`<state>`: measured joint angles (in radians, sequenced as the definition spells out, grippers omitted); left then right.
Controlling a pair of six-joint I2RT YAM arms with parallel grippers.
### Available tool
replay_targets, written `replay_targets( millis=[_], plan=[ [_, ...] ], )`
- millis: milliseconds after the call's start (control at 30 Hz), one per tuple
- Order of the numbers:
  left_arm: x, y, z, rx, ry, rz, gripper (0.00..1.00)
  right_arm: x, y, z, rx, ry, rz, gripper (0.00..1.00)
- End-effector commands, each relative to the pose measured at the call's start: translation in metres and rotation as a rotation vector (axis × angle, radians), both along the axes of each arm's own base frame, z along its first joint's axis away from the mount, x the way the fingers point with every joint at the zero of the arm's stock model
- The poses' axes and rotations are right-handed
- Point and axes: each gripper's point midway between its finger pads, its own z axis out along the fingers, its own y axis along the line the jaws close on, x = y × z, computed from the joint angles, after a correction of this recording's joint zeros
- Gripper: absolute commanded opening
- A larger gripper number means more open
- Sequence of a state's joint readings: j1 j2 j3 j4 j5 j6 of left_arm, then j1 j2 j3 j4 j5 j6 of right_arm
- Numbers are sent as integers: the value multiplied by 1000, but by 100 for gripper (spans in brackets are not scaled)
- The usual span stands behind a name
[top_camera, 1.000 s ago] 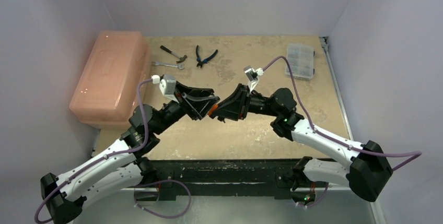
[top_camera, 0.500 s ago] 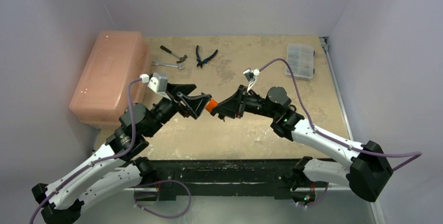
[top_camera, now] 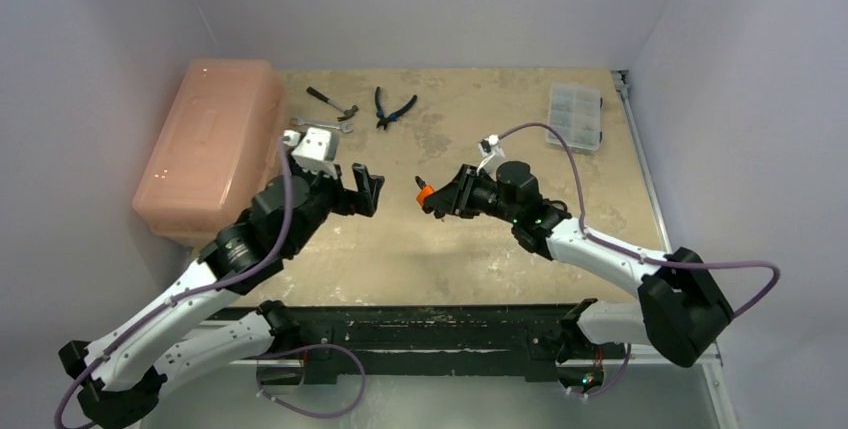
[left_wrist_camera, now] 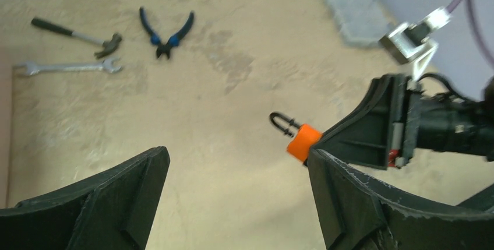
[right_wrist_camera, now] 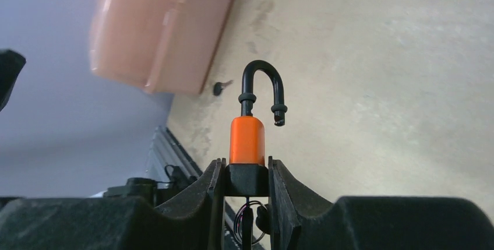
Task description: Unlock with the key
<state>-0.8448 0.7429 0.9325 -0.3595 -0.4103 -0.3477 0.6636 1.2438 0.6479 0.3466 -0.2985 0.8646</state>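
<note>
An orange padlock (right_wrist_camera: 247, 139) with a black base is clamped between the fingers of my right gripper (right_wrist_camera: 247, 168), which is shut on it. Its black shackle (right_wrist_camera: 262, 84) stands sprung open, one leg free of the body. Under the base, between the fingers, hangs what looks like the key (right_wrist_camera: 247, 221) on a thin wire ring. From above, the padlock (top_camera: 424, 192) is held over the middle of the table. My left gripper (top_camera: 362, 189) stands open and empty a short way left of it. In the left wrist view the padlock (left_wrist_camera: 303, 141) sits just past the right finger.
A pink plastic box (top_camera: 205, 144) fills the left side. A hammer (top_camera: 332, 101), a wrench (top_camera: 320, 125) and blue-handled pliers (top_camera: 394, 109) lie at the back. A clear organiser case (top_camera: 575, 115) sits at the back right. A small dark item (right_wrist_camera: 221, 87) lies by the box.
My left gripper has opened wide and drawn back to the left, away from the padlock. The right arm has swung slightly right, still holding the padlock.
</note>
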Motion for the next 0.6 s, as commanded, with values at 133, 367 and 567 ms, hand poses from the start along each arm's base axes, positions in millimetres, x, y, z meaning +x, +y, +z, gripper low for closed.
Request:
replay_targets(
  millis=[133,367,567],
  plan=[
    [8,11,-64,190,114,63,99,29,4,-16,23,61,-86,0],
    [13,12,-79,201,112,47,99,52,19,-42,31,126,-77,0],
    [17,14,-83,228,114,52,99,76,33,-62,3,143,-82,0]
  ],
)
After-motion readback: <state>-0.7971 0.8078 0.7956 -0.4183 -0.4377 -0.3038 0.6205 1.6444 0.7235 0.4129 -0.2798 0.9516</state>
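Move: The right hand already grips the padlock, orange body about 2 cm ahead and 2 cm left of the pads. The bare table spot it heads for is roughly 6 cm ahead, 2 cm left and 18 cm below, with the pliers some 34 cm ahead and 10 cm left. From the empty left hand, that spot is about 8 cm ahead, 10 cm right and 30 cm below. The right hand lowers the gripped padlock about 11 cm tableward, easing forward; the open left sinks about 9 cm. ##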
